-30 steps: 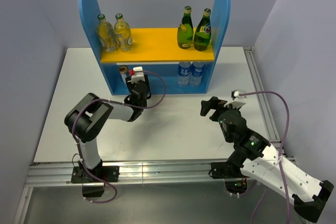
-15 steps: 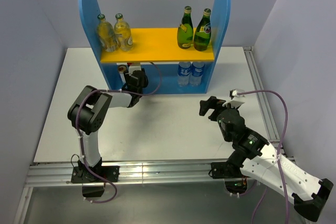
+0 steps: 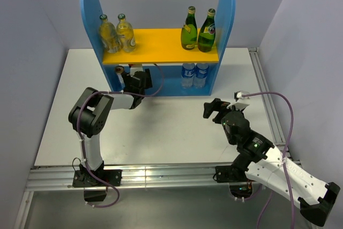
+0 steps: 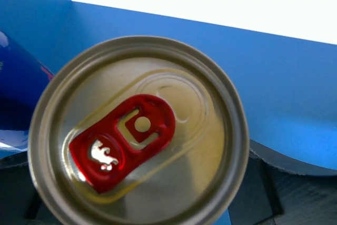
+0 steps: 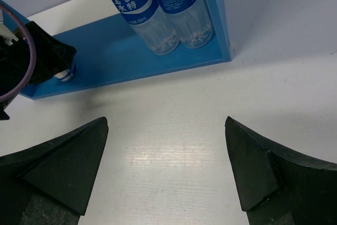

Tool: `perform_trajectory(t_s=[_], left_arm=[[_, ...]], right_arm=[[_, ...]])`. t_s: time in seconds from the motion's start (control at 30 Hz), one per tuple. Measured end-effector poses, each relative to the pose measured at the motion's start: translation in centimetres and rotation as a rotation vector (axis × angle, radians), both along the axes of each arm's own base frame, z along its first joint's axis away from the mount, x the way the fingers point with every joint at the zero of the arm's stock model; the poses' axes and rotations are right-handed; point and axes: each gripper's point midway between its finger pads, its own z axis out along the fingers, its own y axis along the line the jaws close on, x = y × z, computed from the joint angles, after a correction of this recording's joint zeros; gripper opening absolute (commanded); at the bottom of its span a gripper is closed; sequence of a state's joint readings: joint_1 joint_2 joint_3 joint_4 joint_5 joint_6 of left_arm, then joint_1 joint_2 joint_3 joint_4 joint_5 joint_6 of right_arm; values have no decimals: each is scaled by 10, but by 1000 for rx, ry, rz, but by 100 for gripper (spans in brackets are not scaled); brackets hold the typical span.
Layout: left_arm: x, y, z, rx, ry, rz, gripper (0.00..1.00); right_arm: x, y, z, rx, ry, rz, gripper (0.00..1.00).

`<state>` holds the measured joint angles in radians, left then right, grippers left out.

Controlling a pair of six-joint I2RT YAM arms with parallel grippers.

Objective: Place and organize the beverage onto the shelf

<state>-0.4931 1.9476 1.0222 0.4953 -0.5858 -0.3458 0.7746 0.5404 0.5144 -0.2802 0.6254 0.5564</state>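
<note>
The blue shelf (image 3: 228,14) has a yellow-orange upper board. Two pale bottles (image 3: 117,35) stand at its left end, two green bottles (image 3: 197,30) at its right. My left gripper (image 3: 138,78) reaches into the lower level. A silver can (image 4: 139,130) with a red tab stands upright between its jaws. A sliver of blue shows between the can's rim and the right finger (image 4: 266,193), so the jaws are open. Another can (image 3: 124,69) stands just to its left. My right gripper (image 5: 168,172) hangs open over bare table in front of the shelf.
Two clear bottles with blue labels (image 5: 158,3) stand on the lower level, right of centre. The shelf's tall side panels and the upper board hem in the left gripper. White walls close the table on three sides.
The left arm pushed forward under the upper board with the can, then its jaws widened around the can. The right arm has barely moved.
</note>
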Motion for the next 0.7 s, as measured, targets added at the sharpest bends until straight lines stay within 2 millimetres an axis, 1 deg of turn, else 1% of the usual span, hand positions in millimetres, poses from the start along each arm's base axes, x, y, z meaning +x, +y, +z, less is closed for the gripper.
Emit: perform_trajectory(t_s=[0.03,0.17,0.27,0.47,0.5,0.6,0.7], left_arm=[[0,1,0,0,0,3,89],[0,1,0,-12,2,10,90],[-5,1,2,-23,3,12,90],[-26,-1,11,-14,13,12,90],[-33,-2,11,-5,18,9,90],[-47,-10,15,1,18,-2,90],[-61,-20,29,-10,-2,-13,91]], right_arm=[[0,0,0,0,0,0,99],[0,0,1,2,-2,0,99],[0,0,1,2,-2,0,99],[-1,-1,2,7,-7,0,99],[-1,-1,3,9,-9,0,99],[-1,-1,5,15,-15,0,99],[-2,-2,7,21,-21,-1,99]])
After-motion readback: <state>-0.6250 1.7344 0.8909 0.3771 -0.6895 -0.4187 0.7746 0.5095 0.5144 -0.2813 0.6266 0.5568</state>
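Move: Between the left hand's open fingers stands the can just set on the lower shelf, its middle about 1 cm ahead and 1 cm left of the hand, roughly 1 cm below it. The other can is some 7 cm left and 2 cm ahead, with the blue side panel beyond it at about 12 cm left. The two Pocari bottles stand around 25 and 31 cm to the right, about 1 cm ahead. From the right hand, the placed can lies roughly 24 cm ahead, 33 cm left and 14 cm below. Backing out of the lower shelf with its fingers already wide open, the left hand pauses briefly beside the can, then draws straight back about 6 cm, rising some 3 cm and drifting 2 cm to the right towards the end. The fingers stay open and clear the placed can; the wrist keeps its attitude. ##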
